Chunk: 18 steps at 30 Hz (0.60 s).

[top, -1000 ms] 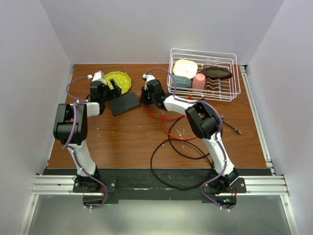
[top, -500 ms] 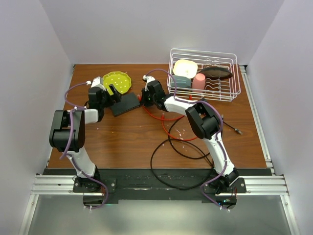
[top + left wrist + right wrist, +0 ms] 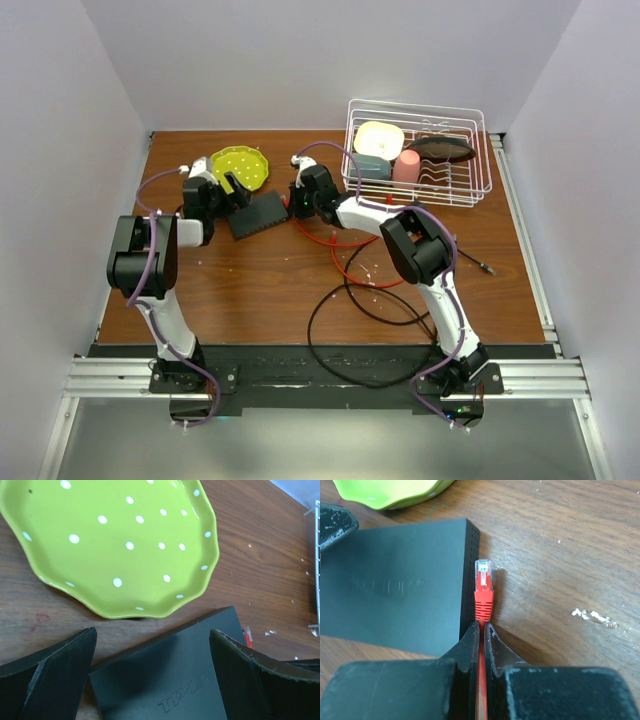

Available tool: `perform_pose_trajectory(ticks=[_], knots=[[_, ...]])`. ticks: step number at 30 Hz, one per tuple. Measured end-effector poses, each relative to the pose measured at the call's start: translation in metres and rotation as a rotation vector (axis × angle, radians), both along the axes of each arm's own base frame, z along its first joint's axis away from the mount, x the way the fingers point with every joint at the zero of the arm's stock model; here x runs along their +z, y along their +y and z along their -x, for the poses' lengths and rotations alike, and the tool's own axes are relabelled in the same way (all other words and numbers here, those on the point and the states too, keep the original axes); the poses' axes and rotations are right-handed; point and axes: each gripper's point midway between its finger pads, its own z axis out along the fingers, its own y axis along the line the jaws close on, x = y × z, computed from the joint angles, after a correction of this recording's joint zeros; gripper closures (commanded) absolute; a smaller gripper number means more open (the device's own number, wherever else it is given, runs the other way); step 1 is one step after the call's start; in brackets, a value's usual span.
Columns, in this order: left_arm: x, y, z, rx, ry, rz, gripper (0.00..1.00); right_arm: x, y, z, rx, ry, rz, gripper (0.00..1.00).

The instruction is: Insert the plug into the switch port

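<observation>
The flat black switch box (image 3: 258,212) lies on the wooden table; its ports do not show in any view. My left gripper (image 3: 222,190) is open, its fingers (image 3: 55,675) straddling the box's left end (image 3: 170,680) without touching. My right gripper (image 3: 298,202) is shut on the red cable just behind the plug (image 3: 483,580). The clear-tipped plug sticks out ahead of the right gripper (image 3: 481,626). It runs alongside the box's ribbed right side (image 3: 470,580), close to it and parallel.
A yellow-green dotted plate (image 3: 240,166) (image 3: 115,540) sits just behind the box. A white wire dish rack (image 3: 416,102) with dishes stands at the back right. The red cable (image 3: 345,255) and a black cable loop (image 3: 330,340) trail over the table's middle.
The left arm's elbow swung out to the left and came back; its open gripper stays over the box's left end. The right gripper with the plug has barely moved.
</observation>
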Motion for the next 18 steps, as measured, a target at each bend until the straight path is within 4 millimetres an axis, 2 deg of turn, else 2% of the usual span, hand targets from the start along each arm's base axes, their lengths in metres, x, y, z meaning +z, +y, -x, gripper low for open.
perform_pose_trajectory(ticks=[3,7,18], knots=[[-0.005,-0.006,0.007,-0.026,0.006,0.02,0.0,0.0,0.0,0.002,0.014,-0.006,0.016,1.0],[-0.008,-0.013,0.027,-0.055,0.023,0.051,0.01,0.0,0.001,0.015,0.039,-0.009,0.046,1.0],[-0.008,-0.027,0.115,-0.08,0.093,0.106,0.03,-0.001,0.001,0.059,0.088,-0.009,0.134,1.0]])
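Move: The left hand, open, is over the switch's far edge, the switch's middle lying roughly 4 cm back and 3 cm to its right, 2 cm below. The green plate is centred some 9 cm ahead and 2 cm left of this hand; the red plug sits about 10 cm to its right, level with it. From the right hand, which holds that plug against the switch's right side, the switch's middle is about 8 cm left and 2 cm back. With its open fingertips on the far part of the switch, the left hand drags it back towards the bases by about 11 cm, drifting a little right after a slight dip, its fingers barely narrowing. The right hand keeps the plug pinched and comes back too, only some 6 cm, alongside the switch's right end, rolling its left side down a little and swinging slightly counter-clockwise. ##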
